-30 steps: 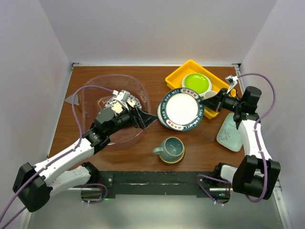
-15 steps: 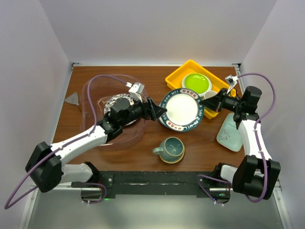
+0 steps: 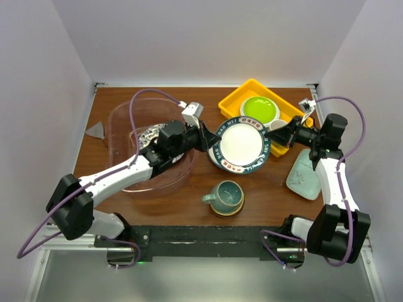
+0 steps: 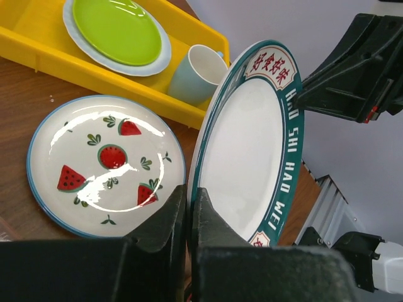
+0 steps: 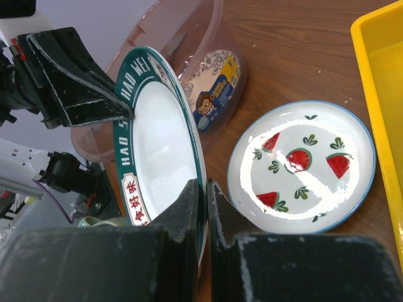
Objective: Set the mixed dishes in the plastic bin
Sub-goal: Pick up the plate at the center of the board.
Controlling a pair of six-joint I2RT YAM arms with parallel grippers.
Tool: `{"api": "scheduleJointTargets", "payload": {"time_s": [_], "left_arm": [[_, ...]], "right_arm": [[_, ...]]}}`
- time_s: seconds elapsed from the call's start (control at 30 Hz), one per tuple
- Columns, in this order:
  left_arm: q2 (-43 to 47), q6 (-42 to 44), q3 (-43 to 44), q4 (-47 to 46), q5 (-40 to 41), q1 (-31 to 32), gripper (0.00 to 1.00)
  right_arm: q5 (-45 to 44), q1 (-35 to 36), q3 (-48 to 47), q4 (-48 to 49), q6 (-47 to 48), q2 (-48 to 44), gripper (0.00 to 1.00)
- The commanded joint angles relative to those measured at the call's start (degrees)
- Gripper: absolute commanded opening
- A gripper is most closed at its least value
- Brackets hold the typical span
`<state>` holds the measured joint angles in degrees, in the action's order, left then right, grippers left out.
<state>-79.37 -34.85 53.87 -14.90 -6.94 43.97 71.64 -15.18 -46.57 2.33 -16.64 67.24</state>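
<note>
A white plate with a dark green lettered rim is tilted up off the table, held at both sides. My left gripper is shut on its left rim, and my right gripper is shut on its right rim. Beneath it a watermelon plate lies flat on the table. The plastic bin stands to the left with a blue patterned plate inside. A teal mug sits near the front and a mint dish at the right.
A yellow tray at the back right holds a lime-green plate. A small white cup stands inside the tray. A grey triangular scrap lies left of the bin.
My left gripper swung right from over the bin to the lettered plate's left rim and shut on it. The right arm has not moved.
</note>
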Motion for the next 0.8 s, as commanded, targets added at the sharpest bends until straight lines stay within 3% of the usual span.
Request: {"api": "scheduleJointTargets", "payload": {"time_s": [0.0, 0.1, 0.23, 0.43, 0.67, 0.77], "left_arm": [[2.5, 1.5, 2.6, -0.3, 1.1, 0.6, 0.0], [5.8, 0.8, 1.9, 0.0, 3.5, 0.5, 0.0], [12.0, -0.8, 0.5, 0.5, 8.9, 0.3, 0.0], [19.5, -2.8, -1.2, 2.2, 11.6, -2.3, 0.0], [28.7, -3.7, -2.5, 6.7, 11.2, -9.1, 0.0], [31.8, -2.7, -2.5, 9.3, 11.8, -11.5, 0.0]], "right_arm": [[3.3, 0.3, -0.5, 2.7, -1.2, -0.6, 0.0], [3.9, 0.3, -0.5, 2.5, -0.9, -0.8, 0.0], [4.3, 0.3, -0.7, 2.2, -0.7, -0.9, 0.29], [5.0, 0.2, -0.8, 1.9, 0.4, -1.6, 0.63], [5.4, 0.3, -1.2, 0.6, 2.0, -1.7, 0.92], [5.3, 0.3, -1.3, 0.0, 2.7, -1.5, 0.98]]}}
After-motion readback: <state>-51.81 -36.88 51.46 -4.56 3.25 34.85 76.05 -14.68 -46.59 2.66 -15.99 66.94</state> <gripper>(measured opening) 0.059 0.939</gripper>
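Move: Some 22 cm to the left of the left hand, about 4 cm farther out and 15 cm lower, is the middle of the clear bin. The watermelon plate lies roughly 8 cm ahead and 6 cm right of that hand, 20 cm down; the teal mug about 15 cm back, 4 cm right and 16 cm down. From the right hand the bin is about 40 cm left, 4 cm ahead and 16 cm lower. Keeping its pinch on the left rim of the green-rimmed plate, the left hand carries it left about 13 cm and up about 12 cm, to above the bin's right-hand part, turning some 20 degrees counter-clockwise with its fingertips lifting a little. Before it speeds away, the right hand starts opening, ends nearly wide open having let go of the opposite rim, and eases back about a centimetre. ##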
